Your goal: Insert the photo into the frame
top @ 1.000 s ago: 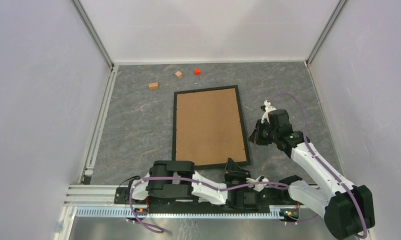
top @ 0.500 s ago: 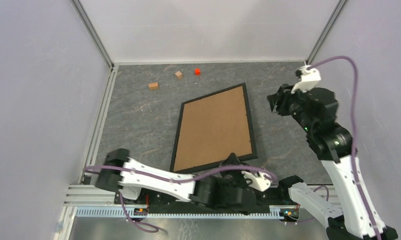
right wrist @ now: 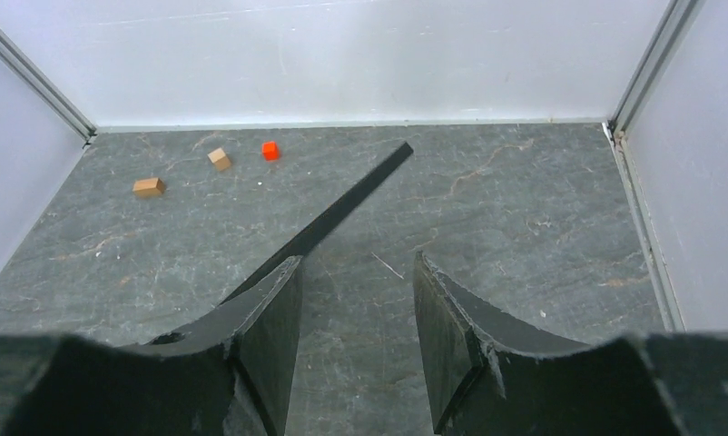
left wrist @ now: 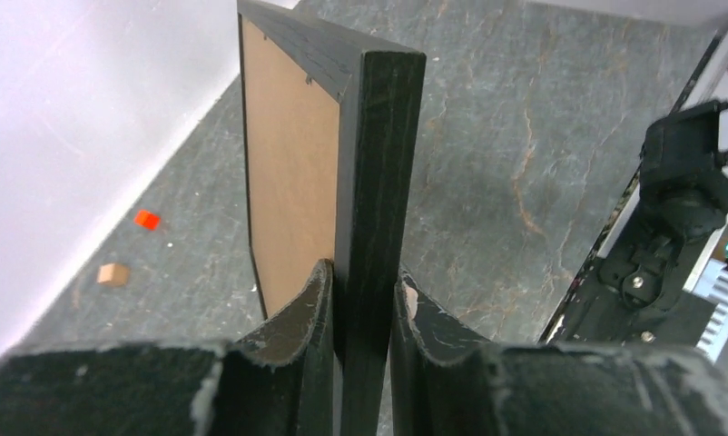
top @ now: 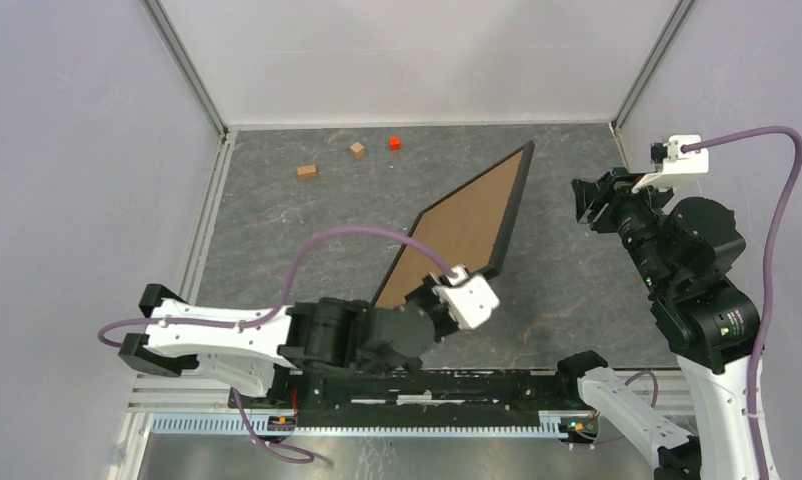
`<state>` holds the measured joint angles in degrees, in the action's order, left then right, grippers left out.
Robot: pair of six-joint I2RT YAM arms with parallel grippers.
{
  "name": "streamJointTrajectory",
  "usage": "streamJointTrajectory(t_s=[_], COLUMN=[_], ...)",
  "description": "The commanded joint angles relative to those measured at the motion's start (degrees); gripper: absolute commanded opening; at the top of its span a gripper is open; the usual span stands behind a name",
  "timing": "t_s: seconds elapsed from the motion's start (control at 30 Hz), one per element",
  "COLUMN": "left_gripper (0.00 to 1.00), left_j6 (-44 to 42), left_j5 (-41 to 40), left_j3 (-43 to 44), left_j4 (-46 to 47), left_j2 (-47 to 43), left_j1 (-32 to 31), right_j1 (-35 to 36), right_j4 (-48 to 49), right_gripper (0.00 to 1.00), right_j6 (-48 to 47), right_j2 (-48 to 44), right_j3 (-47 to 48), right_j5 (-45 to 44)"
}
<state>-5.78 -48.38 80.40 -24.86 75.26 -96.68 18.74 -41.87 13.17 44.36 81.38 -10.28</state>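
Note:
The black frame (top: pixel 477 215), brown backing board showing, is tipped up on edge above the grey table. My left gripper (top: pixel 439 290) is shut on its near edge. In the left wrist view the frame's black edge (left wrist: pixel 378 154) runs up between my two fingers, with the brown back (left wrist: pixel 288 173) on the left. My right gripper (top: pixel 587 203) hangs open to the right of the frame, apart from it, with nothing between its fingers (right wrist: pixel 274 318). From the right wrist the frame (right wrist: pixel 342 209) is a thin black strip. The photo is out of view.
Two small wooden blocks (top: pixel 307 171) (top: pixel 357 149) and a red cube (top: pixel 394 142) lie near the back wall. White walls close the table on three sides. A metal rail (top: pixel 377 410) runs along the near edge.
My left gripper has lifted the frame's near edge and swung it from flat to standing on edge. My right gripper opened, rose and drew back to the right.

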Motion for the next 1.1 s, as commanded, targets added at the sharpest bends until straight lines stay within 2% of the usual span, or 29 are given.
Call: streamJointTrajectory(t_s=[0.0,0.17,0.4,0.5,0.6,0.73,0.87,1.07], left_gripper=[0.02,0.02,0.02,0.02,0.02,0.02,0.02,0.02], left_j6=[16.9,26.0,35.6,43.3,53.1,63.8,74.6,86.1], left_j5=[16.4,29.2,32.3,36.7,46.1,56.8,65.3,75.7], left_j3=[-2.4,-7.2,-14.0,-17.7,-22.7,-27.7,-30.5,-26.7], left_j4=[11.0,16.2,22.9,24.7,30.9,40.3,52.3,65.4], left_j2=[-7.8,-14.4,-19.7,-19.8,-18.9,-14.7,-6.0,12.0], left_j1=[7.4,19.7,30.8,37.0,46.3,56.2,63.8,69.6], right_j1=[0.1,0.1,0.1,0.1,0.1,0.1,0.1,0.1], right_j4=[0.6,1.6,2.6,2.8,2.8,3.0,3.0,3.2], right_gripper=[0.54,0.54,0.54,0.54,0.54,0.54,0.54,0.54], right_j6=[-0.6,-0.3,0.3,0.4,0.4,0.3,0.0,-0.4], right_j2=[0.1,-0.6,-0.7,-0.5,-0.2,-0.5,-0.9,-1.2], right_j3=[-1.0,-3.1,-6.6,-7.5,-8.3,-9.8,-11.3,-13.7], right_j5=[-1.8,-2.3,-2.1,-1.6,-1.4,-1.3,-1.4,-1.1])
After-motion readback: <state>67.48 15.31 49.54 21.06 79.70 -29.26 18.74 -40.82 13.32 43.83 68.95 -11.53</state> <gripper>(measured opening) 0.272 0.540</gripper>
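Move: Held in the left fingers just short of its near, raised corner, the frame stands steeply with its brown back showing; its middle lies about 15 cm ahead of the left hand, 5 to the left and 12 below. On the table, some 32 cm lower, the red cube is about 53 ahead and 12 left, the wooden cube 52 ahead and 22 left. From the empty right hand the frame's middle is 18 cm left, 1 ahead and 20 below. Swinging the held frame over, the left hand goes forward about 25 cm and some 8 to the left, rising 5 cm at first and then sinking 15, while it rolls about 90 degrees about its own fingers, left side going down. The grip keeps shut on the frame side. The open right hand sinks about 8 cm towards the frame, tipping slightly down, without touching it. ##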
